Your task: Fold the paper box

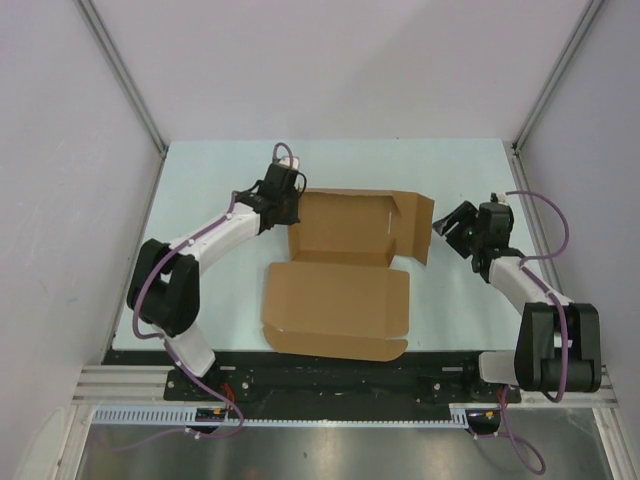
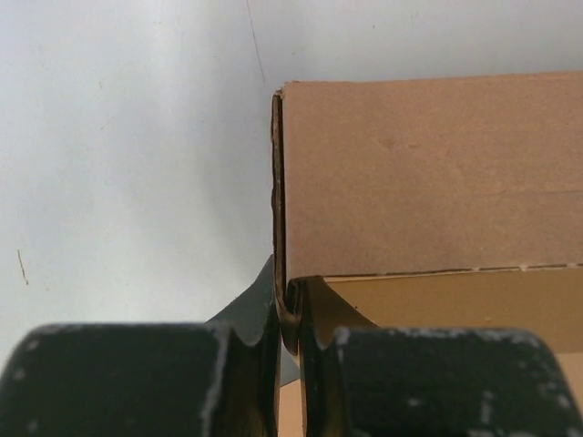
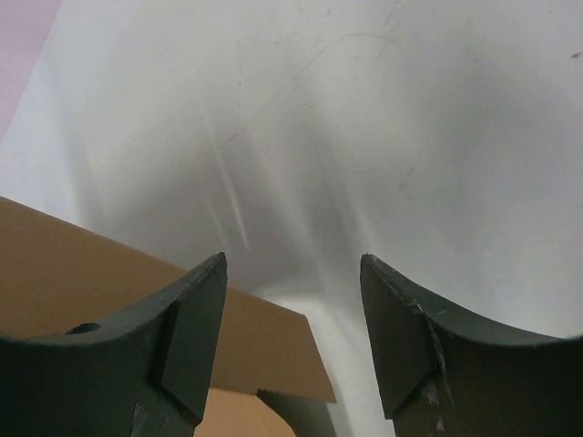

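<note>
The paper box (image 1: pixel 340 290) is plain brown cardboard, partly folded, in the middle of the table. Its wide lid panel lies flat toward the arms, and its tray part stands behind with a raised right flap (image 1: pixel 415 225). My left gripper (image 1: pixel 291 210) is at the tray's far left corner. In the left wrist view this gripper (image 2: pixel 290 319) is shut on the thin upright edge of the box wall (image 2: pixel 428 173). My right gripper (image 1: pixel 450 230) hangs just right of the raised flap. Its jaws (image 3: pixel 293 264) are open and empty, with the cardboard flap (image 3: pixel 264 355) low on the left.
The pale table (image 1: pixel 200 180) is bounded by white walls at the back and both sides. The two arm bases sit on a black rail (image 1: pixel 340 380) at the near edge.
</note>
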### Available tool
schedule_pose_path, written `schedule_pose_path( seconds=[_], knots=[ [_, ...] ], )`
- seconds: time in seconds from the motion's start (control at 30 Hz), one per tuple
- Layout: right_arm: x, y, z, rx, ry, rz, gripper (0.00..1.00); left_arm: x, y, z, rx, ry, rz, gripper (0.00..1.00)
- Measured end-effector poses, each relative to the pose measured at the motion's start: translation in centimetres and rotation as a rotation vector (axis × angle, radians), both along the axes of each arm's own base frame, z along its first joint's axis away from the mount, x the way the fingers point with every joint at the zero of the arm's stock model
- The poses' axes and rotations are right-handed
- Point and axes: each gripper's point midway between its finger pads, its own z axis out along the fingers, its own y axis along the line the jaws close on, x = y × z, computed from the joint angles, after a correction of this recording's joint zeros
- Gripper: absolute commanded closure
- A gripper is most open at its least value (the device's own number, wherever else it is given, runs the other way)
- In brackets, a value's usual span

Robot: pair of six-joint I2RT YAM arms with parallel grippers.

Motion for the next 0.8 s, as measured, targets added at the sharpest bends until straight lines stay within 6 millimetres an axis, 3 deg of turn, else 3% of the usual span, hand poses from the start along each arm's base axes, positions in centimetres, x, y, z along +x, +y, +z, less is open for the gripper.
schedule_pose_path(
  seconds=[0.33,0.6,0.8],
  knots=[
    [1.1,5.6,-0.4,0.056,-0.061,0.215,0.35,0.8,-0.6,-0.2,0.004,-0.005,-0.031,1.0],
    [1.2,7.8,0.6,0.063,-0.122,0.318,0.35,0.8,-0.8,-0.1,0.004,-0.007,-0.042,1.0],
    [1.0,9.1,0.1,0.067,-0.127,0.375,0.35,0.8,-0.9,-0.1,0.007,-0.01,-0.049,1.0]
  ],
)
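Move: The side flap at the box's right leans outward, with its middle about 7 cm to the right gripper's left, 1 cm ahead and 2 cm lower; its outer edge is just beside the fingertips. The box's far panel is centred some 23 cm left of that hand, 1 cm ahead and 4 cm lower, and the front panel some 24 cm left, 18 cm back and 8 cm lower. From the left hand, the flap lies about 28 cm right, 3 cm back and 3 cm lower. With its open fingers against the outer side of the flap, the right hand pushes the flap leftward towards the box, sweeping about 9 cm left and turning some 20 degrees counter-clockwise at nearly level height. The left hand keeps its pinch on the far left corner of the box, easing only about a centimetre forward and right early on. ##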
